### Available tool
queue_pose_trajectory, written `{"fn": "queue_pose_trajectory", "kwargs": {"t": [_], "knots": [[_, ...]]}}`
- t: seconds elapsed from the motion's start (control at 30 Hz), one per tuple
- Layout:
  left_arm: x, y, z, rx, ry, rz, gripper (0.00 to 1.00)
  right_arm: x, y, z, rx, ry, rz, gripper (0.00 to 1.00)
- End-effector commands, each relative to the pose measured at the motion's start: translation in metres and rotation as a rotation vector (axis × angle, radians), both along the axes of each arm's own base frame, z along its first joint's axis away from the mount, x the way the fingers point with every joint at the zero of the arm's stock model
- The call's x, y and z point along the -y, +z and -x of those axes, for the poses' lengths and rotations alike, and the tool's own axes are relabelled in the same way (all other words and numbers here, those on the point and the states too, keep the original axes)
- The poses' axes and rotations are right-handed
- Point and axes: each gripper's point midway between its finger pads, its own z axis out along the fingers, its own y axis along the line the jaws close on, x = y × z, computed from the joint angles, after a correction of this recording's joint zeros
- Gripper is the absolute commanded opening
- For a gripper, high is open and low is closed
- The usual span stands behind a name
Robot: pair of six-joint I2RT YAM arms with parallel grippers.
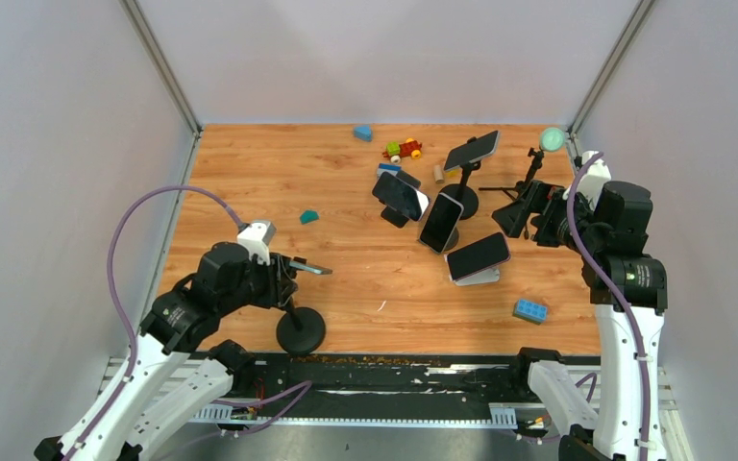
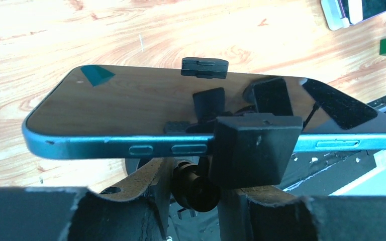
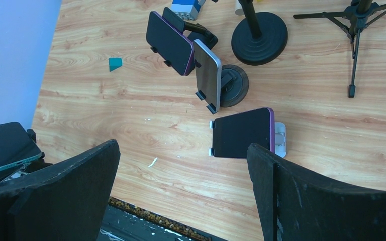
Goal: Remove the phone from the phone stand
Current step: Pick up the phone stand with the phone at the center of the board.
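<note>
The phone, dark with a teal-blue rim, stands steeply tilted in the clamp of a black phone stand at the near left. In the left wrist view the phone fills the middle, held by the stand's clamp. My left gripper sits just under the phone, its fingers pressed on either side of the stand's ball joint. My right gripper hovers open right of centre beside the other phone stands, far from this stand. Its wrist view shows the phone at the left edge.
Several other phones stand on holders mid-table. A small tripod with a teal ball stands back right. A blue brick, teal blocks and toy pieces lie about.
</note>
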Motion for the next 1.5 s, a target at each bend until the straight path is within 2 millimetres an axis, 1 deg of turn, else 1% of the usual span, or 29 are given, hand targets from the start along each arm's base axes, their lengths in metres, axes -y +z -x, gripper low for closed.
{"fn": "queue_pose_trajectory", "kwargs": {"t": [0.0, 0.03, 0.13, 0.17, 0.2, 0.27, 0.3, 0.4, 0.5, 0.53, 0.57, 0.67, 0.7, 0.77, 0.8, 0.9, 0.97, 1.07, 1.17, 1.3, 1.4, 1.47], "knots": [[0.015, 0.022, -0.012, 0.083, -0.019, 0.082, 0.23, -0.005, 0.01, 0.0, 0.045, 0.031, 0.002, 1.0], [0.015, 0.023, -0.014, 0.093, -0.016, 0.084, 0.2, -0.005, 0.01, 0.0, 0.048, 0.033, 0.002, 1.0], [0.015, 0.027, -0.021, 0.126, -0.009, 0.081, 0.18, -0.009, 0.01, 0.0, 0.052, 0.053, -0.013, 1.0], [0.016, 0.03, -0.024, 0.147, -0.018, 0.08, 0.13, -0.011, 0.011, 0.0, 0.054, 0.062, -0.021, 1.0], [0.017, 0.031, -0.026, 0.158, -0.024, 0.07, 0.12, -0.013, 0.011, 0.0, 0.054, 0.074, -0.03, 1.0], [0.019, 0.035, -0.032, 0.175, -0.036, 0.057, 0.03, -0.018, 0.012, 0.0, 0.062, 0.108, -0.044, 1.0], [0.019, 0.034, -0.034, 0.179, -0.05, 0.032, 0.0, -0.023, 0.014, 0.001, 0.074, 0.138, -0.051, 1.0], [0.019, 0.042, -0.042, 0.223, -0.083, -0.014, 0.0, -0.038, 0.021, 0.006, 0.113, 0.221, -0.061, 1.0], [0.028, 0.057, -0.049, 0.3, -0.133, -0.002, 0.0, -0.051, 0.017, 0.009, 0.118, 0.295, -0.049, 1.0], [0.035, 0.066, -0.05, 0.346, -0.174, 0.015, 0.0, -0.059, 0.014, 0.01, 0.114, 0.337, -0.038, 1.0], [0.038, 0.072, -0.051, 0.37, -0.195, 0.027, 0.0, -0.065, 0.011, 0.011, 0.111, 0.371, -0.025, 1.0], [0.054, 0.095, -0.053, 0.482, -0.282, 0.073, 0.0, -0.088, 0.011, 0.017, 0.109, 0.481, -0.017, 1.0], [0.057, 0.098, -0.055, 0.497, -0.296, 0.077, 0.0, -0.093, 0.011, 0.019, 0.109, 0.511, -0.019, 1.0], [0.067, 0.112, -0.055, 0.548, -0.356, 0.093, 0.0, -0.103, 0.012, 0.023, 0.114, 0.566, -0.021, 1.0], [0.072, 0.115, -0.057, 0.558, -0.376, 0.097, 0.0, -0.106, 0.012, 0.025, 0.115, 0.584, -0.023, 1.0], [0.085, 0.129, -0.058, 0.612, -0.454, 0.116, 0.0, -0.112, 0.012, 0.028, 0.121, 0.613, -0.024, 1.0], [0.093, 0.131, -0.061, 0.638, -0.488, 0.128, 0.0, -0.115, 0.013, 0.03, 0.128, 0.626, -0.037, 1.0], [0.1, 0.126, -0.066, 0.648, -0.509, 0.137, 0.0, -0.121, 0.012, 0.03, 0.13, 0.63, -0.082, 1.0], [0.109, 0.118, -0.063, 0.642, -0.569, 0.153, 0.0, -0.129, 0.006, 0.03, 0.061, 0.614, -0.174, 1.0], [0.116, 0.103, -0.066, 0.613, -0.586, 0.173, 0.0, -0.153, -0.009, 0.036, -0.098, 0.687, -0.308, 1.0], [0.118, 0.092, -0.068, 0.589, -0.582, 0.17, 0.0, -0.175, -0.02, 0.04, -0.186, 0.725, -0.346, 1.0], [0.119, 0.09, -0.069, 0.59, -0.586, 0.17, 0.0, -0.192, -0.024, 0.043, -0.216, 0.754, -0.355, 1.0]]}}
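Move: The left hand already has the phone stand by its stem; the phone sits about 6 cm above these fingers and 1 cm ahead, 1 cm to their right. The board's centre lies some 23 cm ahead, 18 cm right and 11 cm below, the teal block roughly 26 cm ahead, 2 cm right. From the open right hand that phone is about 39 cm left, 6 cm back and 6 cm lower; the white-holder phone is 10 cm ahead, 2 cm left, 20 cm below. Keeping its pinch on the stem, the left hand carries stand and phone some 10 cm to the right and 6 cm forward towards the board's centre, lifting about 5 cm before easing down slightly, while swinging clockwise some 30 degrees and tipping its fingers up. The right hand, wide open, sweeps about 15 cm left towards the phone, slightly back and down, turning counter-clockwise. ##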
